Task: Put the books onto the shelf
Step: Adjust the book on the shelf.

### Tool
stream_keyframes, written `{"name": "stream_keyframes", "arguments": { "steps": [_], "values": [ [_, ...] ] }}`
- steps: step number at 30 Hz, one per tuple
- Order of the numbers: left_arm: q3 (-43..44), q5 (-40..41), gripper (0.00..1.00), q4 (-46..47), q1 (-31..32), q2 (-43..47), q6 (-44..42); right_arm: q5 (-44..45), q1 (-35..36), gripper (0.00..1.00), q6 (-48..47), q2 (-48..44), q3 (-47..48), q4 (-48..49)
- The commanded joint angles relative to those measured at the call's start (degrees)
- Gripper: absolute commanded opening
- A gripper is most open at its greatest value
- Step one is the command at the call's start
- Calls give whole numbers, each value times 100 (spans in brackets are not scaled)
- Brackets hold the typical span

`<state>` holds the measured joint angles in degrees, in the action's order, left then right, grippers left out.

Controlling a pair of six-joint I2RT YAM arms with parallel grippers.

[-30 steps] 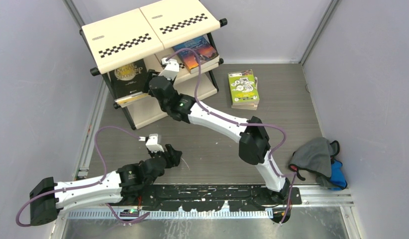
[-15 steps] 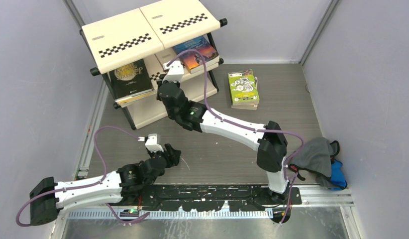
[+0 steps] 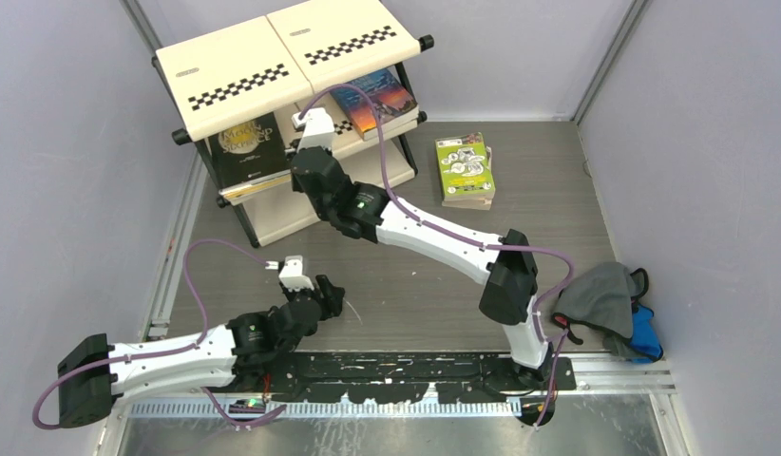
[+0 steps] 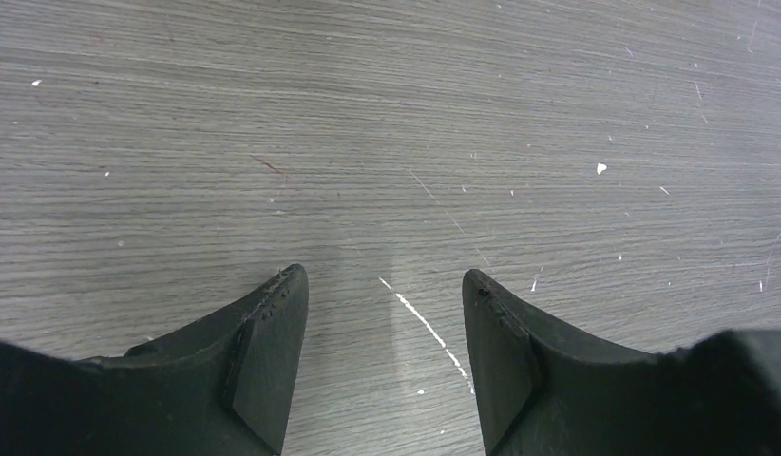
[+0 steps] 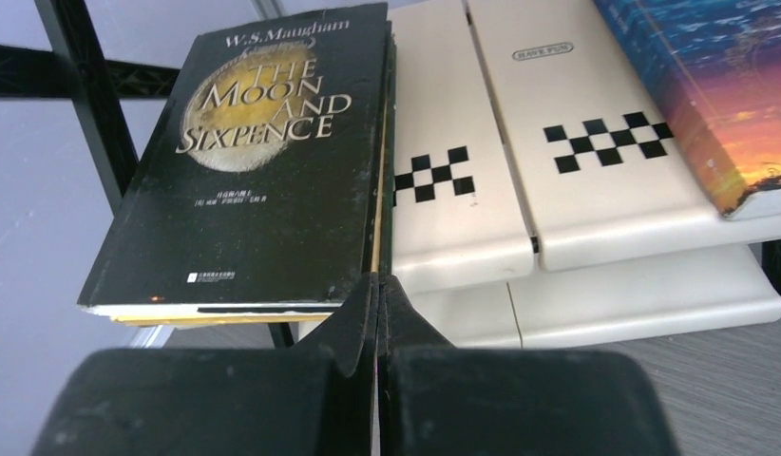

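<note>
The shelf (image 3: 273, 66) stands at the back left. A black book with gold lettering (image 5: 263, 161) lies on the left of its middle tier, over a yellow-edged one. A blue-and-orange book (image 3: 377, 100) lies on the right. My right gripper (image 5: 379, 280) is shut and empty, its tips at the black book's near right corner. In the top view the black book (image 3: 244, 147) shows under the top panel. A lime green book (image 3: 465, 163) tops a small stack on the table to the right of the shelf. My left gripper (image 4: 385, 280) hangs open over bare table, near the front (image 3: 334, 294).
A grey-and-blue cloth bundle (image 3: 610, 304) lies at the right edge of the table. Purple walls close in on both sides and behind the shelf. A metal rail (image 3: 396, 380) runs along the near edge by the arm bases.
My right gripper's jaws have closed from open, and its wrist has shifted along the shelf's middle tier, ending by the black book. The left arm has stayed put.
</note>
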<state>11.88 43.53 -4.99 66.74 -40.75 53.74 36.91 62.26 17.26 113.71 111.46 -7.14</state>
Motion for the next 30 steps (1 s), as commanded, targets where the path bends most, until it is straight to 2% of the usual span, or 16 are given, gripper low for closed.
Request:
{"name": "stream_keyframes", "arguments": {
  "steps": [1,7,30],
  "values": [
    [214,292,61,228,28,34,-60,-309,34,1,50,112,523,-500],
    [211,307,61,183,30,133,-82,-456,116,1,146,311,924,-1045],
    [96,387,61,58,24,398,-75,-585,94,1,12,971,1808,-1498]
  ]
}}
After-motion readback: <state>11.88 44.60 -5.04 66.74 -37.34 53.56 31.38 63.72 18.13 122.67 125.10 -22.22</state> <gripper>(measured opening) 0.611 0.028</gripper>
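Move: The book The Moon and Sixpence has its middle about 7 cm ahead of the right hand, 11 cm to its left and 5 cm below; its near right corner is by the shut fingertips. The yellow book lies directly under it, some 2 cm lower. The blue-red book lies about 18 cm ahead and 14 cm to the right, 5 cm down. From the left hand, The Moon and Sixpence is roughly 25 cm ahead, 18 cm left and 20 cm up. The right hand heads for the front edge of The Moon and Sixpence, fingers shut throughout: it sinks about 4 cm and slides nearly as far left, drawing back some 2 cm before easing very slightly forward at the end. The wrist swings a little counter-clockwise, dips its left side and tips down. The tips finish close in front of that edge, left of the right corner; contact can't be made out. ##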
